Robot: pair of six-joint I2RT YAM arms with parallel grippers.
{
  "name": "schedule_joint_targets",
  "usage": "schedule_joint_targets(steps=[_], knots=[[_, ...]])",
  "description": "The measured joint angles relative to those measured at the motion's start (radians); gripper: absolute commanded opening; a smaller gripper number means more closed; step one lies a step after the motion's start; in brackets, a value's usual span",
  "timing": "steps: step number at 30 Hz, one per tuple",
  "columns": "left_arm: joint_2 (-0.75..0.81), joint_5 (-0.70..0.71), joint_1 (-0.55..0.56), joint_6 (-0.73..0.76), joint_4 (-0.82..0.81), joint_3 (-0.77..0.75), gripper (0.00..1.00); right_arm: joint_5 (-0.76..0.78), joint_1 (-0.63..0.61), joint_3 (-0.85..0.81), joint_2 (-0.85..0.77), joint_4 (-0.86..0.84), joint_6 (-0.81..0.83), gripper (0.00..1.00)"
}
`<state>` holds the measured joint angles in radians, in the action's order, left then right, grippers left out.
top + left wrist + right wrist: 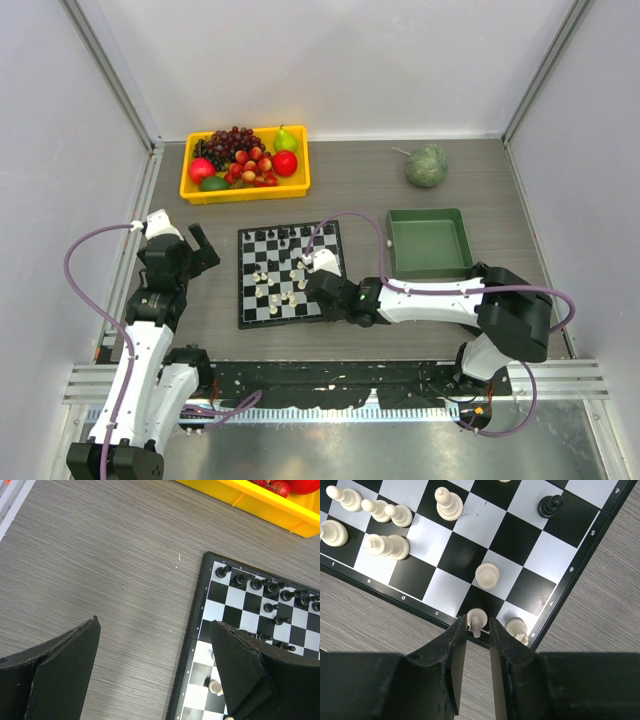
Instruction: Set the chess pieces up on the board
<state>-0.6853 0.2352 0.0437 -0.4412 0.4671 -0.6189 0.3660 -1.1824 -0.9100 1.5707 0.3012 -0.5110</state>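
The board point(243, 285) lies in the middle of the table with black and cream-white chess pieces point(281, 283) scattered over it. My right gripper point(477, 622) hangs over the board's near right corner point(570, 580). Its jaws stand slightly apart around an upright white piece point(476, 616) on a black edge square, with thin gaps on both sides. Another white piece point(516, 628) stands on the corner square beside it. My left gripper point(155, 622) is wide open and empty over bare table, just left of the board's edge point(200, 610). Black pieces point(271, 586) line the far rows.
A yellow tray point(190, 185) of fruit sits at the back left. A green tray point(388, 245) stands right of the board, close to my right arm point(430, 300). A green round fruit point(426, 165) lies at the back right.
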Motion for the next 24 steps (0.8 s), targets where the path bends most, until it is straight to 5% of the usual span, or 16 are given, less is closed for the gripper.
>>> schedule_joint_targets(steps=[8, 24], knots=[[0.0, 0.0, 0.0, 0.0, 0.0, 0.003, 0.99, 0.019, 0.0, -0.001, -0.09, 0.029, 0.009, 0.48], [0.012, 0.001, 0.0, 0.003, 0.001, 0.003, 0.99, 0.007, 0.072, -0.12, -0.013, 0.036, 0.046, 0.49]])
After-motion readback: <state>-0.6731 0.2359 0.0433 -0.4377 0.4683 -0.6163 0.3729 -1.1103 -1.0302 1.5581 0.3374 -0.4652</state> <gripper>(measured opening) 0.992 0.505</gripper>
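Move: From the right hand, whose parted fingertips still straddle the head of the white piece just stood on the near edge, the loose white pawn it seems to be going for is about 8 cm ahead and 2 cm left, slightly lower. A round-topped white piece stands one square ahead, a taller one some 5 cm ahead and 4 cm left, and a black pawn about 6 cm ahead and 1 cm right. From the idle left hand, that white pawn is roughly 25 cm right, level ahead, 12 cm lower. Coming free of the white piece on the near edge row, the right hand first climbs about 4.5 cm while the fingers spread further to half open. Then it turns forward for nearly 4 cm at that height, drifting a little left, passing over the round-topped piece towards the loose pieces in mid-board. ##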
